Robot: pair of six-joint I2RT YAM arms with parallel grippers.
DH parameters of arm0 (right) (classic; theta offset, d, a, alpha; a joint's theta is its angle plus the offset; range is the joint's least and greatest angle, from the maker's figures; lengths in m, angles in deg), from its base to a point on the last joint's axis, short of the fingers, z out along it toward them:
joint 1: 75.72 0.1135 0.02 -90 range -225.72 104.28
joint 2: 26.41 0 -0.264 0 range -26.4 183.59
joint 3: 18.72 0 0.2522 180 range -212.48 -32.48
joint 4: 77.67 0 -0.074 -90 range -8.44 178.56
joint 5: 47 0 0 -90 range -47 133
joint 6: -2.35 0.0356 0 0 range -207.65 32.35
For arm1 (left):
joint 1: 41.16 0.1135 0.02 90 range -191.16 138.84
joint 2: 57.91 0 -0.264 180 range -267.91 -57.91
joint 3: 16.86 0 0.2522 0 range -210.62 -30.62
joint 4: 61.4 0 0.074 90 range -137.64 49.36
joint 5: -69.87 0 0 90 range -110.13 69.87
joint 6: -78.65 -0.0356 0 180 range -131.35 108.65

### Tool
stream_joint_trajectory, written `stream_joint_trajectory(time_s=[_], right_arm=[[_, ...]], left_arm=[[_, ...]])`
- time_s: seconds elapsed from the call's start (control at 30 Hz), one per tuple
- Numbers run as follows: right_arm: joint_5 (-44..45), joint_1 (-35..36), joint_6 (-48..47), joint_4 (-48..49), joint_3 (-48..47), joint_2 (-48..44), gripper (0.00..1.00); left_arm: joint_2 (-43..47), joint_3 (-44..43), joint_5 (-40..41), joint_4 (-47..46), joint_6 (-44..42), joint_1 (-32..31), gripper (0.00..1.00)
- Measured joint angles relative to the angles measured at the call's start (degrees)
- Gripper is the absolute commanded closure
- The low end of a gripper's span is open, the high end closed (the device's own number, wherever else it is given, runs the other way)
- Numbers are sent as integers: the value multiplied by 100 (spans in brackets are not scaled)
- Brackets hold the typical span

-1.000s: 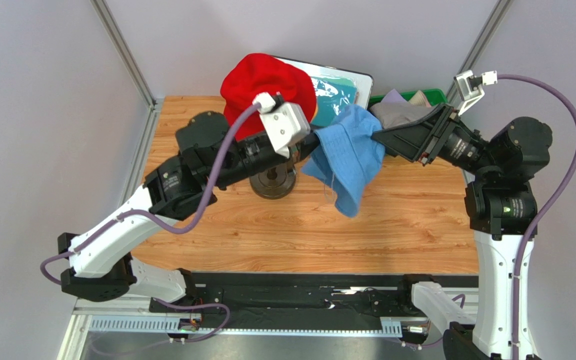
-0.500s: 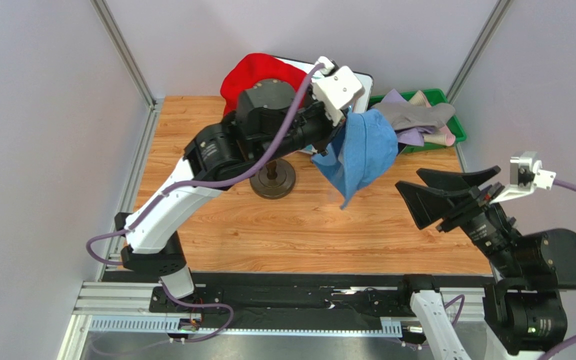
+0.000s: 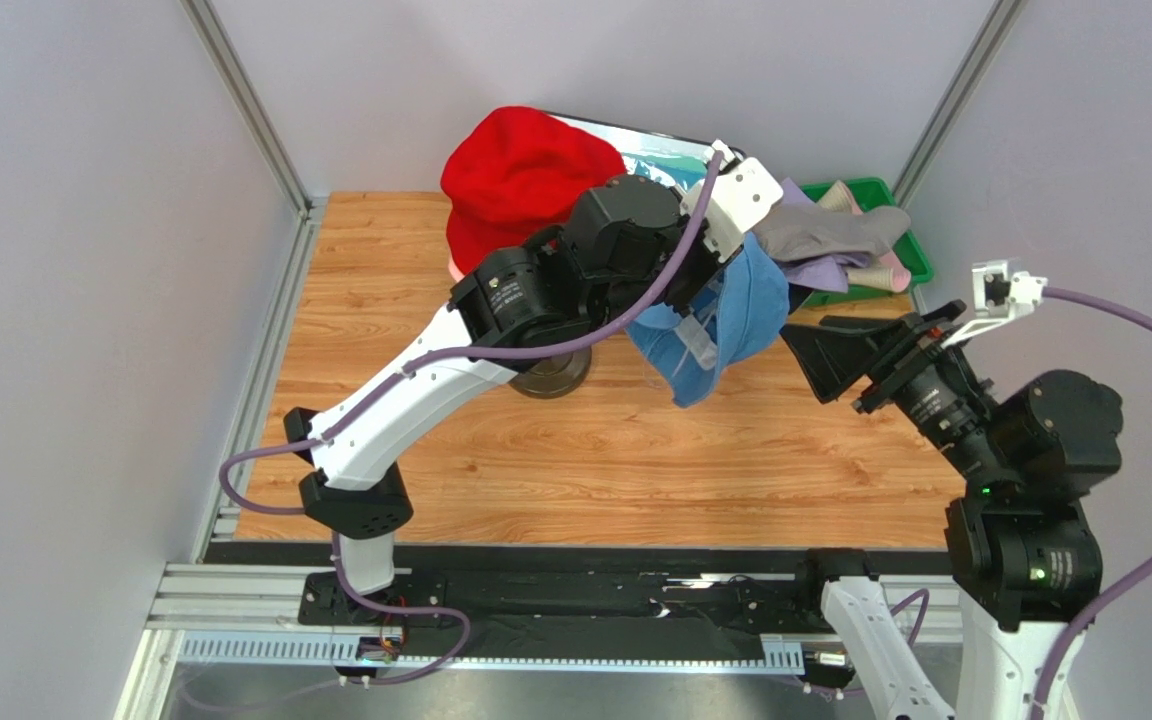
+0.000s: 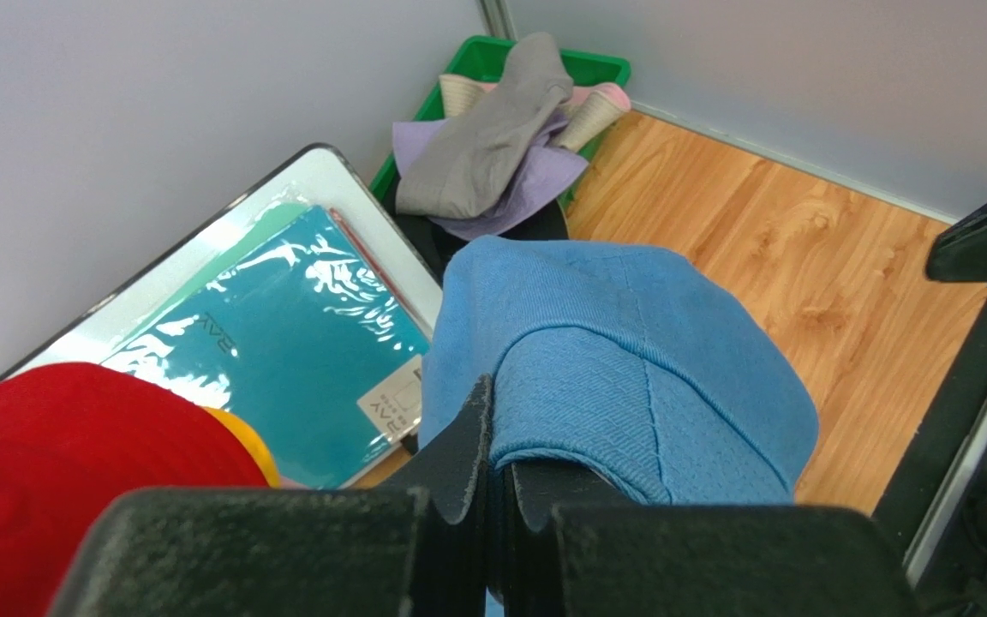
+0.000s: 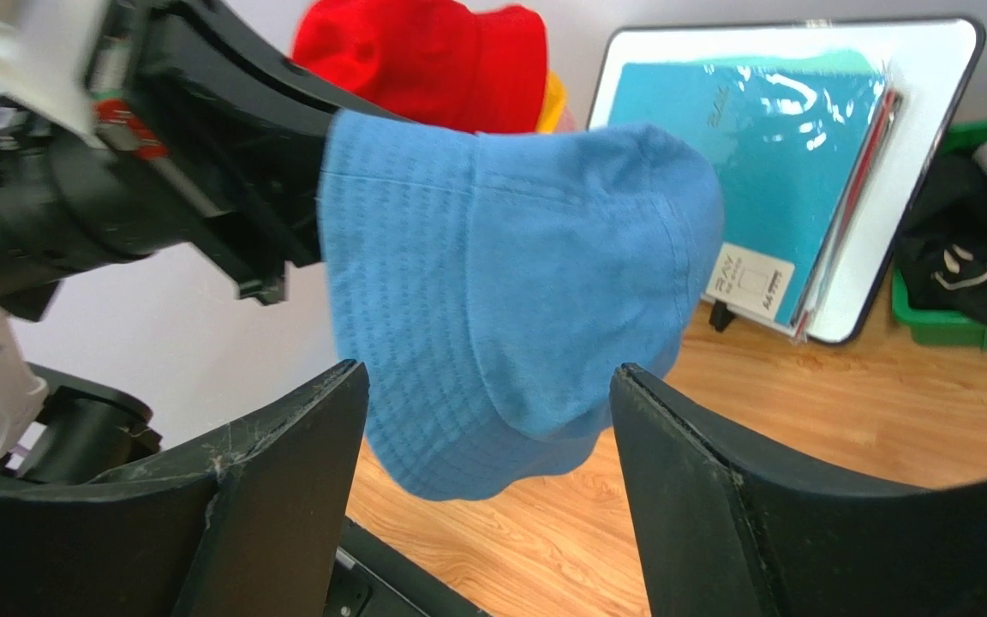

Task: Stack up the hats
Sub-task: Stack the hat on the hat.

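Note:
A blue hat [image 3: 725, 315] hangs in the air right of centre, with my left gripper [image 4: 499, 444] shut on its brim. In the left wrist view the blue hat [image 4: 615, 373] drapes over the fingers. My right gripper [image 3: 812, 348] is open just right of it; in the right wrist view its fingers [image 5: 293, 437] flank the lower edge of the blue hat [image 5: 512, 283] without closing on it. A red hat [image 3: 530, 173] tops the stack at the back, an orange-yellow hat [image 4: 244, 450] peeking out beneath it. Grey, lavender and beige hats [image 3: 823, 233] lie in a green bin [image 3: 898, 203].
A teal sheet in a white frame [image 4: 274, 334] leans on the back wall between the red hat and the bin. A dark round stand base [image 3: 549, 375] sits under my left arm. A black cloth [image 5: 975, 264] lies in the bin. Grey walls close in both sides.
My right gripper opened wider and moved away from the blue hat, swung back toward the near edge, then returned open beside it. My left arm carried the hat right and toward the back.

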Motion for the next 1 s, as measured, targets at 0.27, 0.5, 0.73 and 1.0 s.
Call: stream_joint_trajectory(time_s=[0.27, 0.5, 0.73, 1.0], right_arm=[[103, 192, -55, 15, 348, 310, 26], [782, 984, -297, 66, 369, 658, 26], [2264, 2238, -584, 42, 374, 1045, 28], [4597, 3871, -793, -114, 376, 1241, 33]], left_arm=[[-293, -85, 400, -52, -339, -2, 100], [-647, -33, 616, -79, -540, 24, 100], [-669, 55, 562, -81, -520, 203, 100], [-660, 63, 555, -85, -507, 254, 100]])
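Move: The left hand already pinches the blue hat by its edge, the hat's middle about 3 cm to that hand's right, 1 cm back and 6 cm below. For the open right hand the blue hat lies some 6 cm ahead, 6 cm left and 5 cm lower. From the right hand, the red hat on the head stand is roughly 16 cm ahead and 24 cm left, 8 cm lower; the green basket about 13 cm ahead, 12 cm right, 40 cm below. The right hand, fingers still spread, sinks about 7 cm while reaching some 6 cm forward and, mostly in the second half, edging left towards the blue hat's free hanging side, its wrist tipping slightly down and rolling some 15 degrees left side down. The left hand keeps its pinch on the hat's edge and carries it about 5 cm forward and 5 cm down, rolling roughly 10 degrees left side up, then nearly stops; the right fingers end close to the hat, contact not visible. ##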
